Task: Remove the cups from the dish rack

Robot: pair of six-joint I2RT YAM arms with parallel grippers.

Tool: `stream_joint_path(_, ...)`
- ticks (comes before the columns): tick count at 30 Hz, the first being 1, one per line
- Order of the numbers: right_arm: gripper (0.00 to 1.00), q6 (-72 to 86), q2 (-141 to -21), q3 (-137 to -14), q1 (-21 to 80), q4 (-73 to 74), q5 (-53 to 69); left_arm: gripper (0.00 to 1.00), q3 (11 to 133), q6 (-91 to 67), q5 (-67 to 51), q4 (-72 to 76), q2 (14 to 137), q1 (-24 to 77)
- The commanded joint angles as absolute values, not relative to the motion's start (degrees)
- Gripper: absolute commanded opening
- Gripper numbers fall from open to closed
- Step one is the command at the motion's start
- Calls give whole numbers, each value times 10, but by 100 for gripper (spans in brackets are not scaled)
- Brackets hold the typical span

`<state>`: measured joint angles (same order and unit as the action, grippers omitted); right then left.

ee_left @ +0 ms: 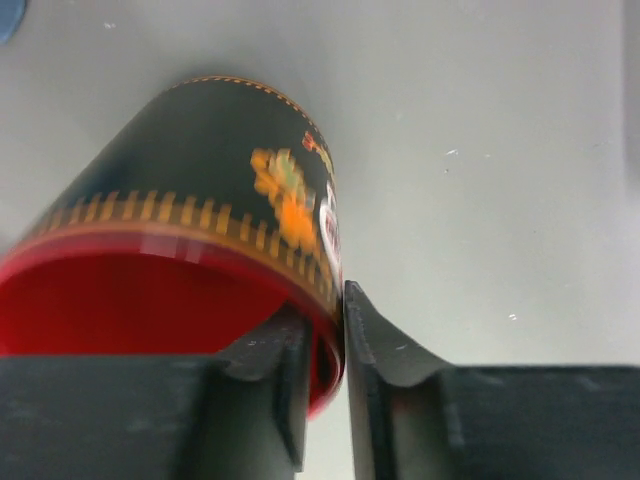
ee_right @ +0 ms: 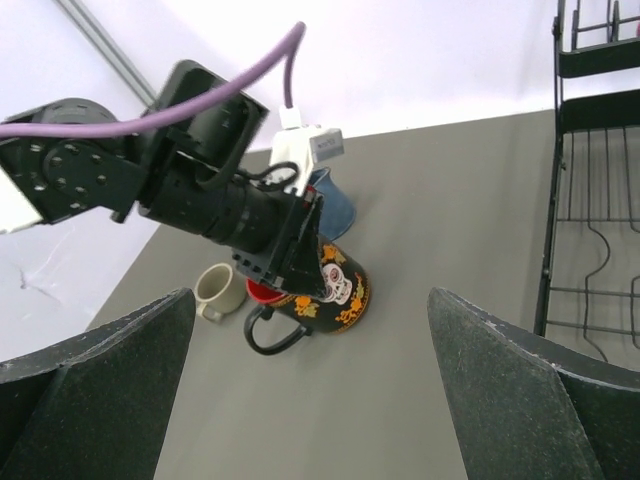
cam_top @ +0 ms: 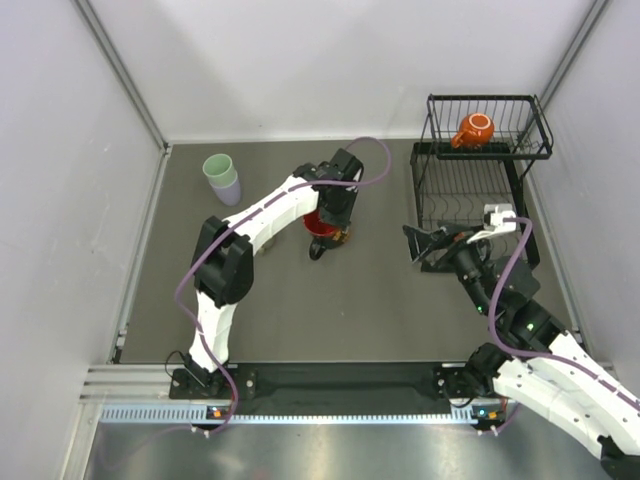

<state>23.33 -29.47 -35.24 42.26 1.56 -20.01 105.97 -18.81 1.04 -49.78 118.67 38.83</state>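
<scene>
My left gripper is shut on the rim of the black floral mug, one finger inside the red interior and one on the outer wall. The mug stands upright at the mat, handle toward the front. A small beige mug and a blue mug stand just beside it. A pale green tumbler sits nested in a lavender tumbler at the back left. A small orange mug lies in the raised basket of the dish rack. My right gripper hangs open and empty in front of the rack.
The rack's lower tier shows bare wire at the right of the right wrist view. White walls close the mat on the left, back and right. The left arm's purple cable loops above the mugs.
</scene>
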Motion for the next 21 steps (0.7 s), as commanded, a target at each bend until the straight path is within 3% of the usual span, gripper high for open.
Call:
stream_joint_path(1, 100, 225, -305, -357, 425, 16, -227, 25, 1097, -173, 25, -475, 1169, 388)
stream_joint_path(7, 100, 268, -348, -392, 426, 62, -293, 39, 1095, -189, -37, -454, 1141, 388)
stream_joint_path(14, 100, 309, -372, -461, 426, 149, -335, 47, 1096, -217, -71, -432, 1107, 388)
stream_joint_path(21, 100, 257, -422, -570, 418, 199, -427, 56, 1024, -262, -106, -336, 968, 360)
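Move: The left fingers are still on the right-hand rim of the black-and-red mug, whose middle lies about 3 cm left and 4 cm below them; the blue cup is some 10 cm ahead and 9 cm left, the small beige cup roughly level and 19 cm left. From the right hand, the orange cup on the rack's upper shelf is about 25 cm ahead and 11 cm right, near its height; the rack's near left corner is some 6 cm ahead, 2 cm right, 28 cm below. Easing right and slightly up, the left hand opens its fingers on the mug's rim, then lifts faster to about 11 cm up and clears it, tilting its fingertips towards the right. The open, empty right hand edges forward while dipping, then swings right and rises about 5 cm, turning clockwise towards the rack and the orange cup. ##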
